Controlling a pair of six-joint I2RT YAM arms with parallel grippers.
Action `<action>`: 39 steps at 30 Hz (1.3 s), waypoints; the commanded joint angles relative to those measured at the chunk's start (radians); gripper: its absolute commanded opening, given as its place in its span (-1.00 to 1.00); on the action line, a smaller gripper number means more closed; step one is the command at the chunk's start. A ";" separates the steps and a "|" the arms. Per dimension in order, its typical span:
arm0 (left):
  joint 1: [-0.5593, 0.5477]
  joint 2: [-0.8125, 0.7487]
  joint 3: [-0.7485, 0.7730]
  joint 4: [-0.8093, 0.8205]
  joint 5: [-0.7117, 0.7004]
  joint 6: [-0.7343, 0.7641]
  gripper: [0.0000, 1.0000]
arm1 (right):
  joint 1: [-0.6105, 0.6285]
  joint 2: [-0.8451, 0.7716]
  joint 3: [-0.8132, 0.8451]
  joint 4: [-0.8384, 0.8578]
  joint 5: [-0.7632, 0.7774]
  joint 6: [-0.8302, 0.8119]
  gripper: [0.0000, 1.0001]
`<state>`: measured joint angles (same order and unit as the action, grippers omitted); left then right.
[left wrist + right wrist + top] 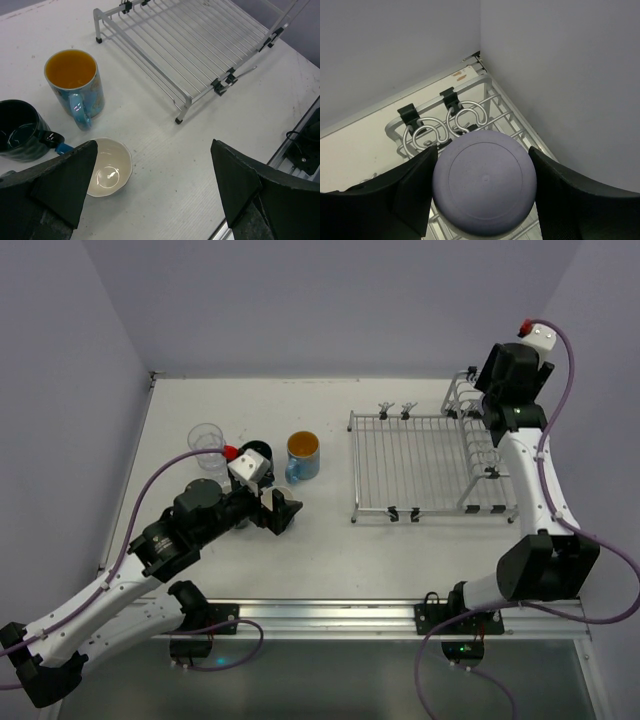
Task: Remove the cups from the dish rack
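The silver wire dish rack (420,462) lies right of centre, its taller basket end (470,116) in the back right corner. An upturned lavender tumbler (485,182) stands in that basket, and my right gripper (482,152) is shut on it, a finger pressed against each side. On the table to the left stand a clear ribbed glass (207,442), a dark teal mug (17,131) and a light blue mug with orange inside (74,82). My left gripper (155,185) hangs open over bare table near these cups, holding nothing.
A blue mug, cream inside (107,167), sits beside my left finger (65,182), just in front of the other mugs. Walls close in behind and to the right of the basket. A metal rail (330,612) runs along the table's near edge.
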<state>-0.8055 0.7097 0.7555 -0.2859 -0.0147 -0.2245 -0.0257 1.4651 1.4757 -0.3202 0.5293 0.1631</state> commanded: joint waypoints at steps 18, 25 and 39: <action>0.002 0.147 0.013 0.422 0.311 -0.366 0.69 | 0.319 -0.701 -0.771 0.739 -0.945 0.777 -0.28; -0.001 0.267 -0.091 0.801 0.412 -0.585 0.49 | 0.431 -0.721 -0.977 0.990 -1.006 0.930 -0.27; -0.054 0.387 -0.189 1.113 0.437 -0.788 0.22 | 0.492 -0.669 -1.132 1.201 -0.994 1.020 -0.23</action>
<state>-0.8429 1.0721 0.5747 0.6910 0.4080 -0.9642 0.4465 0.7807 0.3496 0.7486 -0.4637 1.1519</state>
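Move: The lavender cup, already gripped near its base by my right hand, is about 28 cm ahead of my open left hand, some 53 cm to its right and 6 cm higher. That left gripper, where the cup is going, lies roughly 25 cm back, 51 cm left and 7 cm below my right hand. The rack's flat part is 12 cm left, 7 cm back and 28 cm below my right hand. From my left hand, the orange-lined mug stands 21 cm straight ahead, the white-lined blue mug 7 cm ahead and 3 cm left, both about 21 cm down. I keep my right hand's grip on the lavender cup and lift it some 7 cm up and away from the rack while sweeping it left and back, about 32 cm and 23 cm in all, sinking again and swinging it strongly counter-clockwise with a roll, so its mouth faces my left hand. My left hand goes right about 12 cm to meet the rim, rising slightly, rolling left side down and narrowing its wide-open fingers by over a third. ##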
